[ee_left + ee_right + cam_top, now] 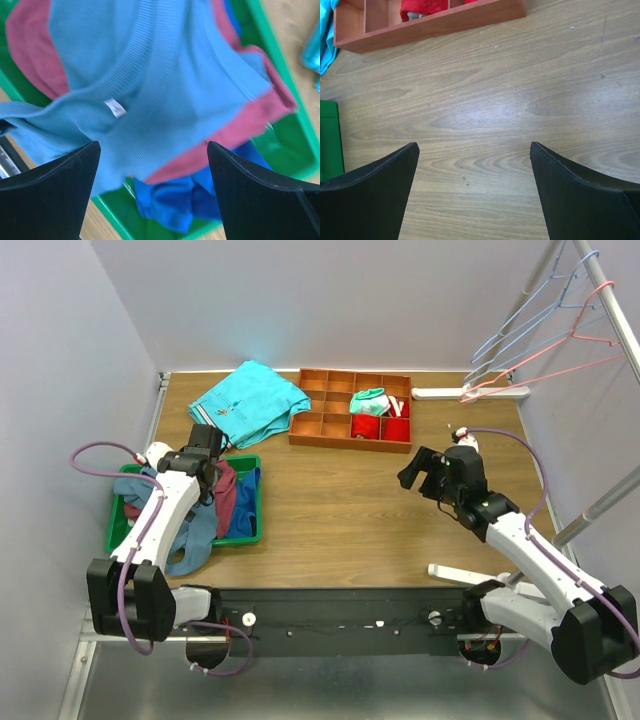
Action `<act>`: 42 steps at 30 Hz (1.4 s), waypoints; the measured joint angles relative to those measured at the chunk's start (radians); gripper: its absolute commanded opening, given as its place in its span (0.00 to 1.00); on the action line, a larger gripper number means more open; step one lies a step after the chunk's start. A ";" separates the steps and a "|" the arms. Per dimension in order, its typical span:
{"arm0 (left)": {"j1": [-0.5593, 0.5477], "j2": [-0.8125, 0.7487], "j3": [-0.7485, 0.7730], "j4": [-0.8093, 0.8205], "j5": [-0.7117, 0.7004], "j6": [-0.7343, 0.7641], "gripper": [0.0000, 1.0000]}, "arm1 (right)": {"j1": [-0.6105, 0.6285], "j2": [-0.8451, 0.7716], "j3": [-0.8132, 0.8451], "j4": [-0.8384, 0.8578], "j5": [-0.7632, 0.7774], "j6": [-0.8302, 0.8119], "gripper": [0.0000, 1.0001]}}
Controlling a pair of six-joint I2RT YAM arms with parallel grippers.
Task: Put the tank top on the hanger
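The steel-blue tank top (150, 90) lies on top of the clothes in the green bin (245, 532), and part of it hangs over the bin's near edge (195, 545). A small white tag (115, 107) shows on it. My left gripper (152, 165) hovers open just above it with nothing between its fingers; in the top view it (212, 478) is over the bin. The pink hanger (560, 360) hangs on the rack at the far right. My right gripper (425, 472) stands open over bare wood (474, 160), holding nothing.
A maroon shirt (35, 55) and a bright blue garment (185, 200) lie under the tank top. A turquoise shirt (250, 400) and a brown compartment tray (350, 410) sit at the back. Light blue hangers (530, 320) hang beside the pink one. A white power strip (470, 393) lies below them.
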 measured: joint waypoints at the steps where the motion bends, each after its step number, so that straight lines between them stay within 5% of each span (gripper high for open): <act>1: 0.011 0.006 -0.008 0.003 0.000 0.000 0.87 | 0.000 -0.002 -0.003 0.000 -0.003 -0.001 1.00; 3: 0.040 0.024 -0.040 0.031 0.000 0.000 0.78 | 0.000 -0.005 -0.007 0.000 -0.008 -0.001 1.00; 10: 0.097 0.066 -0.106 0.129 0.038 0.031 0.04 | 0.000 -0.005 -0.007 0.000 -0.015 -0.001 1.00; 11: 0.100 0.066 -0.106 0.135 0.041 0.040 0.00 | 0.000 -0.005 -0.007 0.000 -0.015 -0.001 1.00; 26: 0.102 -0.336 0.129 0.140 0.083 0.341 0.00 | 0.000 -0.013 0.040 -0.011 -0.016 -0.008 1.00; 32: 0.089 -0.328 0.301 0.264 0.328 0.498 0.00 | 0.000 -0.011 0.106 -0.023 -0.021 -0.012 1.00; 42: -0.393 -0.082 0.563 0.389 0.472 0.670 0.00 | 0.000 -0.006 0.184 -0.047 -0.024 -0.021 1.00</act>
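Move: The left hand hangs open over the green bin, the blue tank top crumpled about 6 cm below it, with its middle roughly 3 cm to the left and level with it fore and aft. From the hand, the pink cloth shows some 5 cm right and 2 cm ahead, the dark blue cloth about 8 cm right and 1 cm ahead; the turquoise shirt is about 21 cm ahead and 11 cm right. For the right hand the tank top lies some 48 cm left, 4 cm back. The left hand sinks about 4 cm into the bin with a slight drift left, shuts its fingers on the tank top, then pulls it steeply up out of the bin to some 30 cm above where it began, late on swinging right by over 20 cm towards the right arm, while the wrist turns clockwise about 65 degrees and the fingers tip up from pointing down. The right hand, empty and open, waits at first, then rises about 7.5 cm with a little forward. ##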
